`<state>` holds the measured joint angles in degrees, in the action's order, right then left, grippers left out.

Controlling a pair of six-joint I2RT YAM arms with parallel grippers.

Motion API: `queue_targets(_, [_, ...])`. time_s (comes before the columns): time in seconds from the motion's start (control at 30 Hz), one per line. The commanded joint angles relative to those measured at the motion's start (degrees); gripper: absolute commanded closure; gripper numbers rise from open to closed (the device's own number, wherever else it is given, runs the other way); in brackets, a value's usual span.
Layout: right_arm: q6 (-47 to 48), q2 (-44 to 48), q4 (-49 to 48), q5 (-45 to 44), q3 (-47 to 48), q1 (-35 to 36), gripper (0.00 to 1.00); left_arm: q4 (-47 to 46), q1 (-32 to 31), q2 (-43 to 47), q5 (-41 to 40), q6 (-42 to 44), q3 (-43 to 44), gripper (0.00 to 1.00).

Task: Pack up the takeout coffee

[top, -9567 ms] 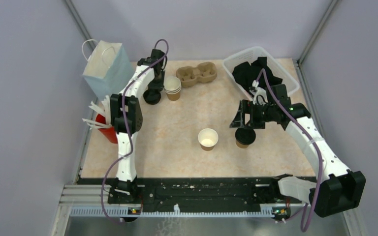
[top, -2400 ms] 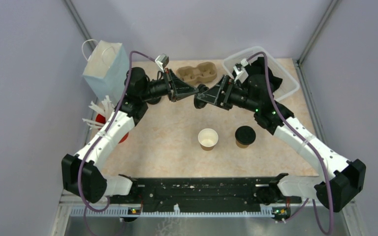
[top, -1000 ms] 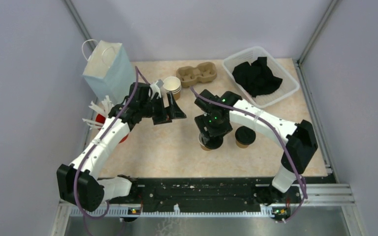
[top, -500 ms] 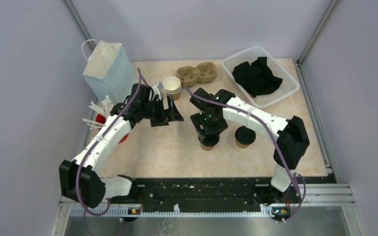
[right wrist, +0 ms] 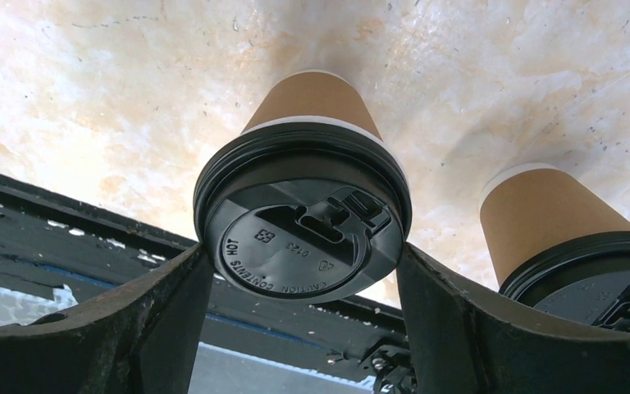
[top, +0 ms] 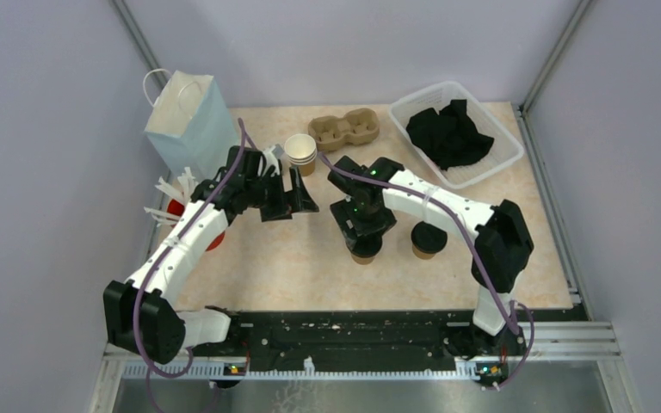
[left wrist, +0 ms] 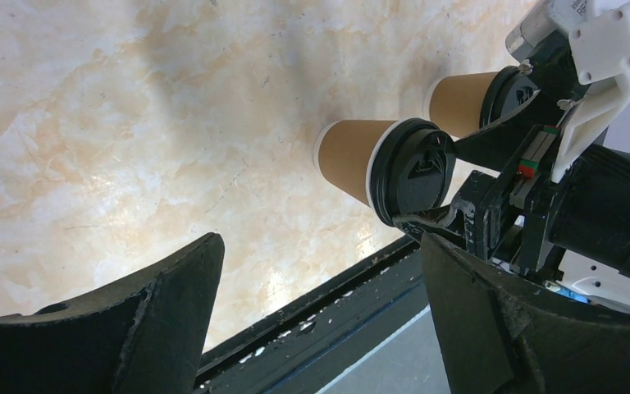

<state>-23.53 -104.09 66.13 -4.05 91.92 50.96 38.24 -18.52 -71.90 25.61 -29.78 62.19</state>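
Two kraft-brown cups stand mid-table. The right cup (top: 429, 240) (right wrist: 551, 209) wears a black lid. The left cup (right wrist: 312, 100) (left wrist: 351, 156) sits under my right gripper (top: 362, 234) (right wrist: 302, 251), with a black lid (right wrist: 299, 226) seated on its rim. The right gripper's fingers are at the lid's two sides from above, and it is opening. My left gripper (top: 302, 200) (left wrist: 320, 246) hovers to the left of both cups, open wide and empty, and is apart from them.
A stack of open paper cups (top: 300, 152) and a two-hole cardboard carrier (top: 344, 129) stand at the back. A white paper bag (top: 188, 119) is at back left, with a red cup of white sticks (top: 177, 209) below it. A clear bin (top: 505, 153) of black cloth sits at back right.
The right gripper has eased a little to the left with the lid over the left cup. The left gripper has drifted slightly back towards the left.
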Motion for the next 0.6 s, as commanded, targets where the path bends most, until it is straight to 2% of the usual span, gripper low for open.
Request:
queue_targets(0.0, [0.42,-0.27,-0.47,-1.14,2.78,0.63,0.23,-0.16,0.59,-0.17,0.39,1.72,1.83,0.05])
queue_targets(0.23, [0.33,-0.21,0.67,-0.48,2.91,0.74,0.2,0.14,0.86,-0.44,1.33,2.09,1.71,0.04])
queue_targets(0.3, [0.33,0.31,0.71,-0.3,2.68,0.76,0.15,-0.06,0.86,-0.52,2.07,2.25,1.57,0.04])
queue_targets(0.47, [-0.22,1.56,2.28,1.23,7.32,0.8,0.02,-0.91,0.86,-1.26,5.94,2.75,1.4,0.03])
queue_targets(0.57, [-0.46,4.18,4.19,3.02,7.34,-1.11,0.01,-3.38,0.75,-1.9,11.76,0.42,0.07,0.03])
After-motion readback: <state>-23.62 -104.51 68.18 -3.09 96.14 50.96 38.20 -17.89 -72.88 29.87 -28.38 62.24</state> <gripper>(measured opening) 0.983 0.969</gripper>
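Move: The right hand already has the black lid between its fingers, its middle straight below the hand point by about 1 cm, level with it fore-and-aft and sideways. The paper cup stands directly under it, its middle some 5 cm down. The other lidded cup is about 16 cm to the right and 2 cm farther out, at the cup's height. From the left hand, the lid lies roughly 14 cm right, 6 cm back and 8 cm below. The right fingers let go of the lid's rim: the hand stays on the lid, pointing almost straight down, while they spread from three-quarters open to nearly full. Then it starts rising off the cup, up about 1.5 cm with a drift of about 1 cm to the left, wrist barely turning. ##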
